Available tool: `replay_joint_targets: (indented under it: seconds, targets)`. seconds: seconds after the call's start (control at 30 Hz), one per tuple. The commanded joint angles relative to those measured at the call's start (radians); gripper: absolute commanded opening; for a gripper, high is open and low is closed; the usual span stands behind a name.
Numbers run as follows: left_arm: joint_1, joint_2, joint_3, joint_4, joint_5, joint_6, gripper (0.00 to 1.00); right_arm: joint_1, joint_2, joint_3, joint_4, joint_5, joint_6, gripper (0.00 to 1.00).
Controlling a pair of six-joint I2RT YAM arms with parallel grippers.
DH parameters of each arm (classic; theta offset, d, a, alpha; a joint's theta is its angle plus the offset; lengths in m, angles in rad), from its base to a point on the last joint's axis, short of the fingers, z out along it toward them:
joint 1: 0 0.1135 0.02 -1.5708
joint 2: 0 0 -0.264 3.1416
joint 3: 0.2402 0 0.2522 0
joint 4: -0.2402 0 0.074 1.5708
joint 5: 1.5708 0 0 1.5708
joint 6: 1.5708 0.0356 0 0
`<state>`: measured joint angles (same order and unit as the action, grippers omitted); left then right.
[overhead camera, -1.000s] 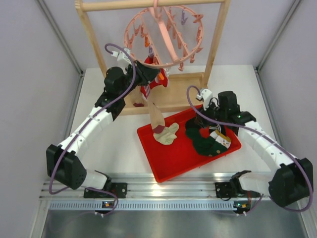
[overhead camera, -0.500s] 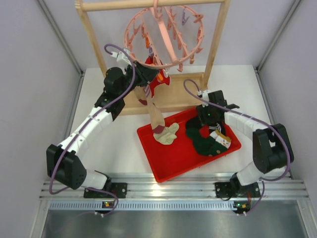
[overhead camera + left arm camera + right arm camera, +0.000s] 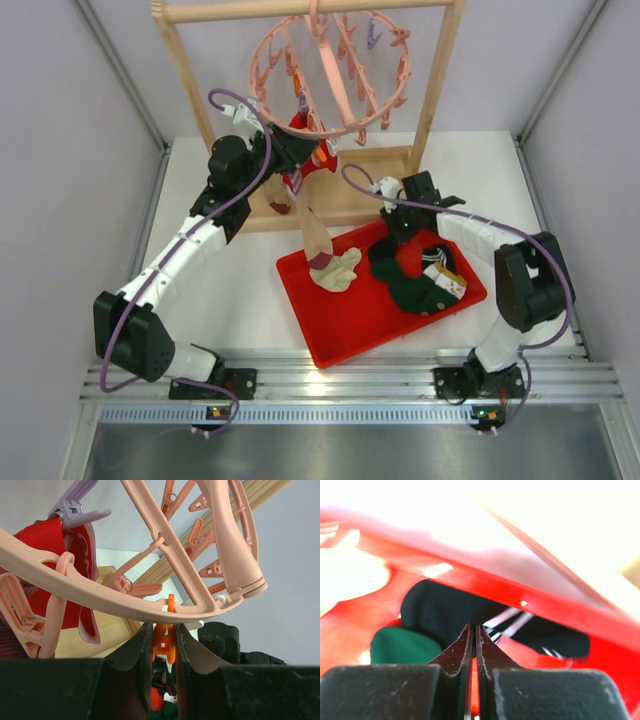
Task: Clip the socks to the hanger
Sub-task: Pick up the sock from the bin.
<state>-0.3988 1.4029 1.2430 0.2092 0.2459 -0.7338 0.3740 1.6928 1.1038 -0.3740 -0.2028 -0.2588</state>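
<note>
The pink round hanger point(image 3: 330, 70) hangs from the wooden frame, with a red sock point(image 3: 310, 165) and a tan sock point(image 3: 316, 235) dangling below it. My left gripper point(image 3: 298, 140) is up under the ring point(image 3: 100, 597), and in the left wrist view this gripper point(image 3: 164, 628) is shut on an orange peg point(image 3: 164, 641). My right gripper point(image 3: 398, 232) is at the tray's far edge. Its jaws point(image 3: 474, 626) are shut, tips pinching the black sock with white stripes point(image 3: 435, 610). A dark green sock point(image 3: 412, 292) and a cream sock point(image 3: 340, 270) lie in the tray.
The red tray point(image 3: 350, 335) sits angled in front of the wooden frame point(image 3: 432, 100), whose base bar runs behind it. The tray rim point(image 3: 530, 592) crosses just above my right fingers. A purple peg point(image 3: 75, 507) holds the red sock point(image 3: 45, 542).
My right arm has swung left and back to the tray's far edge, and its jaws have closed at the black striped sock. The left gripper has stayed on the peg.
</note>
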Motion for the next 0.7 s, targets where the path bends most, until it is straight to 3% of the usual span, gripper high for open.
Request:
replay_joint_targets:
  seconds: [0.0, 0.17, 0.27, 0.33, 0.37, 0.4, 0.5, 0.67]
  targets:
    - [0.011, -0.044, -0.005, 0.042, -0.007, 0.002, 0.0, 0.087, -0.087, 0.065, -0.101, -0.165, -0.308, 0.0]
    - [0.011, -0.048, -0.013, 0.041, -0.008, -0.003, 0.0, 0.209, -0.13, 0.018, -0.262, -0.191, -0.58, 0.0]
    - [0.011, -0.05, -0.013, 0.039, -0.008, -0.001, 0.0, 0.299, -0.159, -0.048, -0.27, -0.123, -0.706, 0.0]
    - [0.012, -0.051, -0.013, 0.038, -0.007, 0.002, 0.0, 0.362, -0.194, -0.119, -0.252, -0.058, -0.77, 0.07]
    - [0.012, -0.051, -0.011, 0.035, -0.008, 0.004, 0.0, 0.38, -0.209, -0.139, -0.24, -0.043, -0.781, 0.13]
    - [0.012, -0.05, -0.013, 0.035, -0.008, 0.004, 0.0, 0.405, -0.228, -0.156, -0.211, -0.024, -0.778, 0.29]
    - [0.014, -0.045, -0.008, 0.035, -0.002, -0.001, 0.0, 0.41, -0.243, -0.168, -0.177, -0.008, -0.708, 0.5]
    - [0.012, -0.042, -0.007, 0.039, 0.006, -0.007, 0.0, 0.365, -0.323, -0.134, -0.18, -0.053, -0.573, 0.51]
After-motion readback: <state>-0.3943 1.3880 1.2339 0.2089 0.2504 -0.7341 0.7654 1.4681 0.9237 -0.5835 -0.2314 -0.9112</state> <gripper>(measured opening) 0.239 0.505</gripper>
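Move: The right hand already has its fingers shut on the striped part of the black sock near the bin's far wall. The cream sock it is taken towards lies about 11 cm to the left and 8 cm back, some 4 cm lower; the green sock is roughly 11 cm back and 6 cm right, and the bin's far rim about 5 cm straight ahead. From the left hand, the cream sock is some 12 cm back, 2 cm right and 35 cm below. Still pinching the black sock, the right hand drags it back and left towards the cream sock, about 14 cm back and 6 cm left, rising slightly before sinking to its starting height and swinging its fingers some 55 degrees counter-clockwise. Towards the end the shut fingers open about halfway and let go. The left hand stays put, keeping its grip on the orange clip at the hanger's ring. ##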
